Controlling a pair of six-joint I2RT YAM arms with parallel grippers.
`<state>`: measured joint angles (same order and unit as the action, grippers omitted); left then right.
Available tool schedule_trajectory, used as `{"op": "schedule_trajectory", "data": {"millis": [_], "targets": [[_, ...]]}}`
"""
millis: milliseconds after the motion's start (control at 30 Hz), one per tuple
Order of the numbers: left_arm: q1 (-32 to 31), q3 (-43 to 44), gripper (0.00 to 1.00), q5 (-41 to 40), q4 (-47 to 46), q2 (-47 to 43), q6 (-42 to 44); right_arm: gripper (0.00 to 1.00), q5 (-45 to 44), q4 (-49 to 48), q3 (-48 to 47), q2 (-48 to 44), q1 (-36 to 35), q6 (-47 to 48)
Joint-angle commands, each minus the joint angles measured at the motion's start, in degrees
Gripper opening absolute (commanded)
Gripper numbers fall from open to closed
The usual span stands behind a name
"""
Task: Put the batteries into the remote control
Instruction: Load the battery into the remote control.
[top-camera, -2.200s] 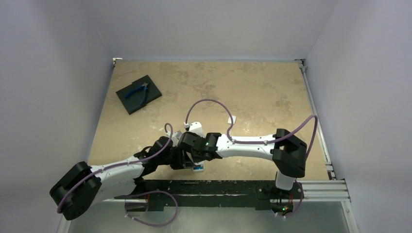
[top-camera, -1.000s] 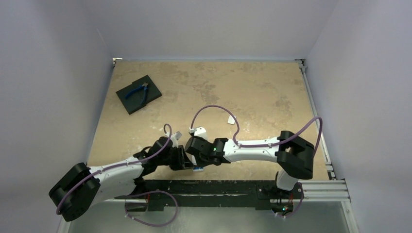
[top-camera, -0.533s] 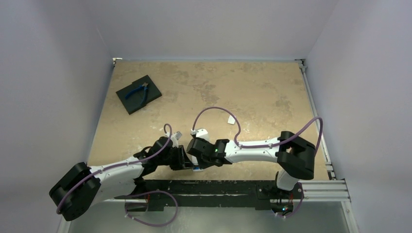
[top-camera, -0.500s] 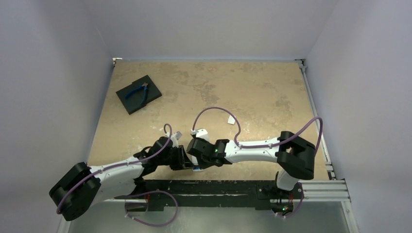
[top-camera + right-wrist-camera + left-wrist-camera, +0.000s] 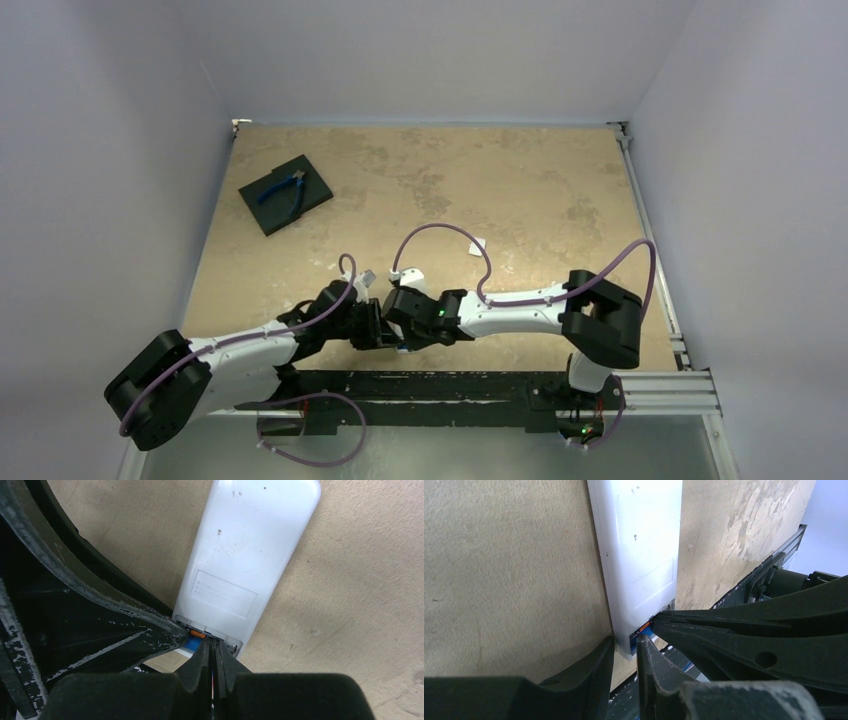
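Note:
The white remote control (image 5: pixel 639 555) lies back-up on the table, its battery bay at the near end uncovered. A blue battery (image 5: pixel 645 629) with an orange mark sits in that bay, also seen as the blue battery (image 5: pixel 192 641) in the right wrist view. My left gripper (image 5: pixel 625 642) is shut on the remote's near corner, one finger on its side and the other at the bay. My right gripper (image 5: pixel 212 647) is shut, its tips pressed against the bay of the remote control (image 5: pixel 250 545) beside the battery. From above, both grippers (image 5: pixel 395 337) meet and hide the remote.
A black square pad (image 5: pixel 312 197) with blue-handled pliers (image 5: pixel 283 187) lies at the far left. A small white piece (image 5: pixel 478 243) rests mid-table under the right arm's cable loop. The black mounting rail (image 5: pixel 450 385) runs along the near edge just behind the grippers.
The right wrist has edged down and right, slightly away from the left gripper, covering the remote's blue-and-white end. The left arm has held still.

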<state>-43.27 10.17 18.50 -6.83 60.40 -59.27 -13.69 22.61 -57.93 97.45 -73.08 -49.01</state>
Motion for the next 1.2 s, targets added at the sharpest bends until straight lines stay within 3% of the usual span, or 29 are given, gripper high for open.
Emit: {"op": "schedule_trajectory", "data": {"millis": [0,233,467,900,1067,1167], "targets": [[-0.2,1.1,0.22,-0.4,-0.6,0.5,0.6,0.00,-0.6,-0.6,0.6,1.2,-0.1,-0.6],[-0.3,2.0,0.22,-0.9,1.2,-0.2,1.1,0.00,-2.5,2.1,-1.2,-1.3,-0.1,-0.5],[-0.3,4.9,0.25,-2.0,5.3,-0.2,3.4,0.08,-5.4,4.9,-2.8,-5.6,0.0,1.0],[-0.2,11.5,0.47,-6.3,16.6,-3.0,7.6,0.42,-15.5,10.1,-2.6,-11.7,2.3,5.4],[-0.2,14.2,0.53,-8.1,20.0,-3.9,9.0,0.49,-14.7,8.3,-1.6,-14.4,7.7,11.2],[-0.2,15.1,0.57,-8.4,21.2,-3.9,9.5,0.62,-13.8,7.3,-1.5,-14.8,12.0,15.7]]}}
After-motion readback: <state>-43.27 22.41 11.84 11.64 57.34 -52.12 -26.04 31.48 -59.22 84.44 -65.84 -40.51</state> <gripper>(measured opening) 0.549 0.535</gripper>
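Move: The remote's two batteries already lie in the compartment at its near end, right under the closed right fingertips: about 1 cm below the right hand and 1 cm to its left. From the left hand, whose fingers straddle the remote's left wall, they are some 2 cm to the right, level, and 1 cm below. The remote's middle lies about 4 cm ahead of the right hand and 1 cm to its left; the white battery cover lies roughly 19 cm ahead and 14 cm to its right. The batteries are let be: after a short stay, the closed right fingertips come free of the compartment, rising first, then also sweeping forward and to the right, about 7 cm up and as much forward, opening to roughly half as their tips swing forward some 15 degrees. The left fingers open too and clear the remote's left wall, lifting about 3 cm and easing forward. ##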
